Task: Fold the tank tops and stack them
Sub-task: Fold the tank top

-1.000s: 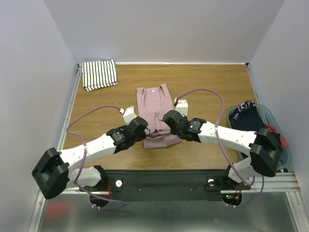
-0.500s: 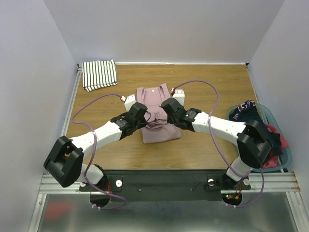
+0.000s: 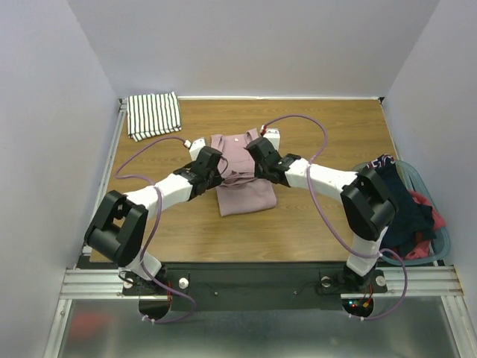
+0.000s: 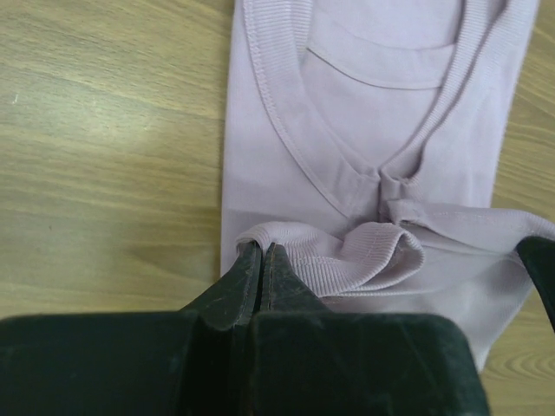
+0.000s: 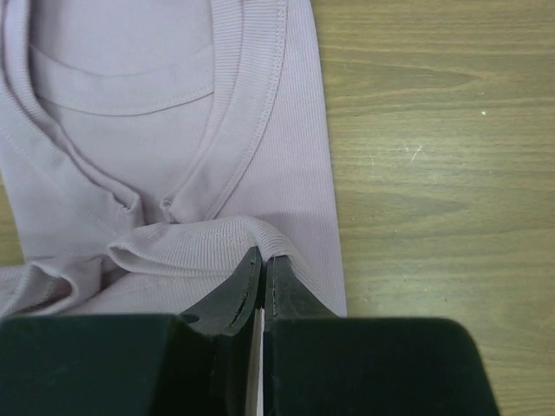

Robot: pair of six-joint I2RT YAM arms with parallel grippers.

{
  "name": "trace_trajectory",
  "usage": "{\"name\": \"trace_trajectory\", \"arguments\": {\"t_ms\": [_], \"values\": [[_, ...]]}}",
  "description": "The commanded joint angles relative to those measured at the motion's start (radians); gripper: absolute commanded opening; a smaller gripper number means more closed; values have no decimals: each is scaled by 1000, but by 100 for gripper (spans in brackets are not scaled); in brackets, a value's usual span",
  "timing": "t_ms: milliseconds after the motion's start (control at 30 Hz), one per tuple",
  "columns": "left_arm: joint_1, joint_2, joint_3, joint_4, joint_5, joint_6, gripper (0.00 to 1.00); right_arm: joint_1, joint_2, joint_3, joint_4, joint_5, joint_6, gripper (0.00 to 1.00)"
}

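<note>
The dusty pink tank top [image 3: 244,197] lies in the middle of the table, neckline toward the back. Both grippers pinch its lifted bottom hem over its upper half. My left gripper [image 3: 211,161] is shut on the hem's left corner; in the left wrist view its tips [image 4: 263,252] clamp the ribbed fold just below the scoop neck [image 4: 364,78]. My right gripper [image 3: 260,154] is shut on the right corner [image 5: 263,257], with the neckline [image 5: 130,74] just beyond. The striped tank top [image 3: 153,115] lies folded in the back left corner.
A teal basket [image 3: 446,236] at the right edge holds a dark navy garment [image 3: 393,183] and a red one [image 3: 430,216]. Purple cables loop off both arms above the wood. Grey walls enclose the table on three sides.
Both grippers have travelled from the near part of the pink top toward the back, carrying its bottom hem up over the body to near the neckline. The jaws stayed shut.
</note>
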Motion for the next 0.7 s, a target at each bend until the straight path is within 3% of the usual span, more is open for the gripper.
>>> {"name": "trace_trajectory", "arguments": {"t_ms": [0, 300, 433, 500, 667], "values": [[36, 22, 50, 72, 27, 44, 0, -25, 35, 61, 69, -25, -21, 0], [72, 99, 107, 92, 73, 83, 0, -31, 93, 99, 83, -42, -21, 0], [88, 123, 107, 106, 91, 83, 1, -32, 102, 107, 82, -36, -21, 8], [98, 126, 107, 113, 91, 81, 13, -32, 99, 109, 83, -30, -19, 15], [117, 96, 127, 136, 88, 87, 45, -35, 75, 127, 83, -1, -36, 50]]}}
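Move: The pink tank top's neckline bottom, towards which the gripped hem is being carried, lies about 2 cm ahead and 6 cm right of the left hand, some 2 cm below it; from the right hand it is 2 cm ahead and 5 cm left. The near folded edge's middle is roughly 12 cm back and 8 cm right of the left hand. The folded striped top sits some 22 cm ahead and 23 cm left of the left hand. The pink hem, still pinched near its two ends, is carried forward over the upper body towards the neckline and lowered: the left hand goes about 4 cm forward and a little down, the right about 2 cm forward and as much down, easing slightly left. As they slow, both grippers open to roughly two-fifths around the cloth, with hardly any wrist turn. ##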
